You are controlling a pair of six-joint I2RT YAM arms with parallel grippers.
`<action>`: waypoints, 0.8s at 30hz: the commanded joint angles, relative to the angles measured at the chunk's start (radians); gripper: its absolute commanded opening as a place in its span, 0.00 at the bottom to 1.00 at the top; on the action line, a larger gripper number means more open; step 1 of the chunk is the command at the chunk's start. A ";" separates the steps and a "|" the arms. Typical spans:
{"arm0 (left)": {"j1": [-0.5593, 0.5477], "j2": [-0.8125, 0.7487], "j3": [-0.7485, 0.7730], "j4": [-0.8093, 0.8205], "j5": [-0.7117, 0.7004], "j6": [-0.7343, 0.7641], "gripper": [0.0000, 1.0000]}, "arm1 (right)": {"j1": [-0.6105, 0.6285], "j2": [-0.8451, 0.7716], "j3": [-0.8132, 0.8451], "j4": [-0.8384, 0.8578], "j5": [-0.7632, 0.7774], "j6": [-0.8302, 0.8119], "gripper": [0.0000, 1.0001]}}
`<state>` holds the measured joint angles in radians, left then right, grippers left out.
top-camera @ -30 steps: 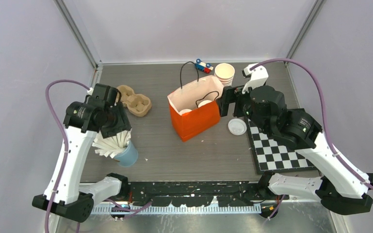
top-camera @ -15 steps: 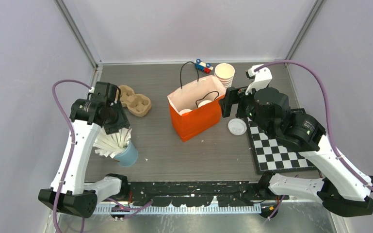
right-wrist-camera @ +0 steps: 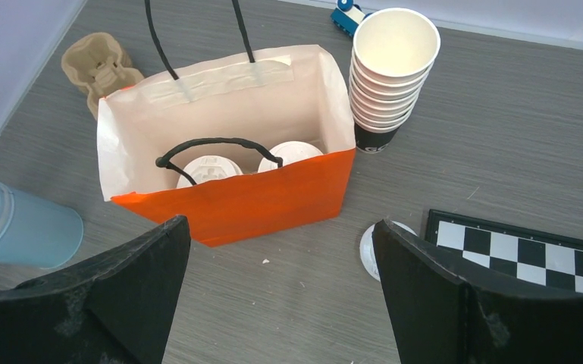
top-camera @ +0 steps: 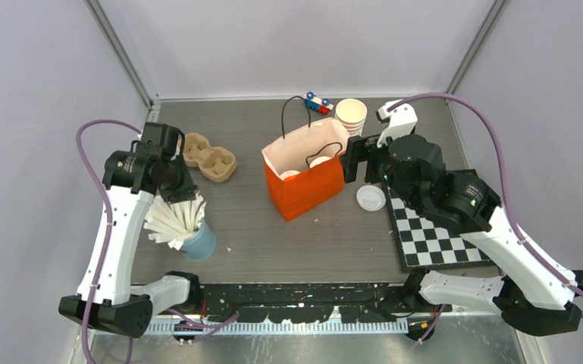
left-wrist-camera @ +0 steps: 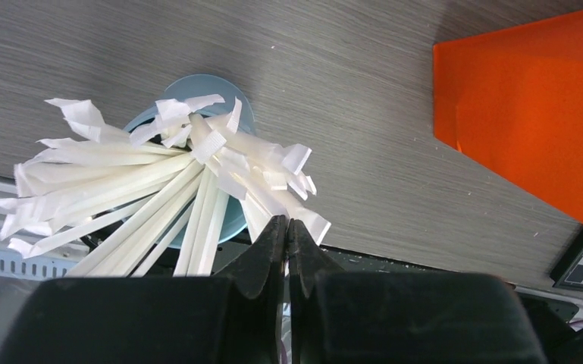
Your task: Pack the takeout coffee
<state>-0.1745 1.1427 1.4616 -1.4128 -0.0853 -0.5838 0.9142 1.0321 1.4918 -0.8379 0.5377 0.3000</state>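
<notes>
Two takeout coffee cups (top-camera: 289,174) (right-wrist-camera: 208,168) with white lids stand inside the open orange bag (top-camera: 303,189) (right-wrist-camera: 250,201); the second one (right-wrist-camera: 289,154) is beside the first. My right gripper (right-wrist-camera: 279,222) (top-camera: 352,163) hovers wide open over the bag's right end, holding nothing. My left gripper (left-wrist-camera: 287,221) is over the blue cup (top-camera: 201,243) (left-wrist-camera: 197,83) of white paper sticks (top-camera: 174,220) (left-wrist-camera: 144,174). Its jaws are pressed together at the tip of one stick, with a thin white sliver between them.
A stack of lidless cups (top-camera: 351,116) (right-wrist-camera: 390,68) stands behind the bag's right end. A loose white lid (top-camera: 370,198) lies next to a checkerboard (top-camera: 432,235). A cardboard cup carrier (top-camera: 208,158) sits at the back left, a toy car (top-camera: 318,101) at the back.
My left gripper has closed from part open to shut at the sticks, and its wrist has shifted slightly. The right arm has barely moved and stays open.
</notes>
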 commanded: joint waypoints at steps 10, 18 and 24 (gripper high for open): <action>0.006 -0.040 0.060 -0.036 0.066 0.047 0.14 | -0.003 0.035 0.025 0.060 0.003 -0.058 0.94; 0.006 -0.087 -0.021 0.005 0.093 -0.011 0.23 | -0.003 0.027 0.027 0.062 0.003 -0.049 0.94; 0.009 -0.069 -0.012 -0.001 0.002 0.002 0.26 | -0.003 0.014 0.022 0.060 0.004 -0.038 0.93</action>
<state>-0.1745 1.0698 1.4368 -1.4403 -0.0257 -0.5835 0.9142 1.0668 1.4921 -0.8169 0.5365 0.2577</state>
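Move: The straws' bunch spreads about 4 cm left of the left hand, 2 cm ahead and 5 cm below, with its nearest wrapped ends right by the nearly shut fingertips. The blue cup holding them is 5 cm left, 2 cm ahead and 12 cm down; the orange bag is some 27 cm right, 15 cm ahead and 7 cm lower. From the right hand the straws lie roughly 44 cm left, 1 cm back and 18 cm below. Fingers opening slightly, the left hand rises 1.5 cm, then sinks by the straw ends, easing 2 cm back. ##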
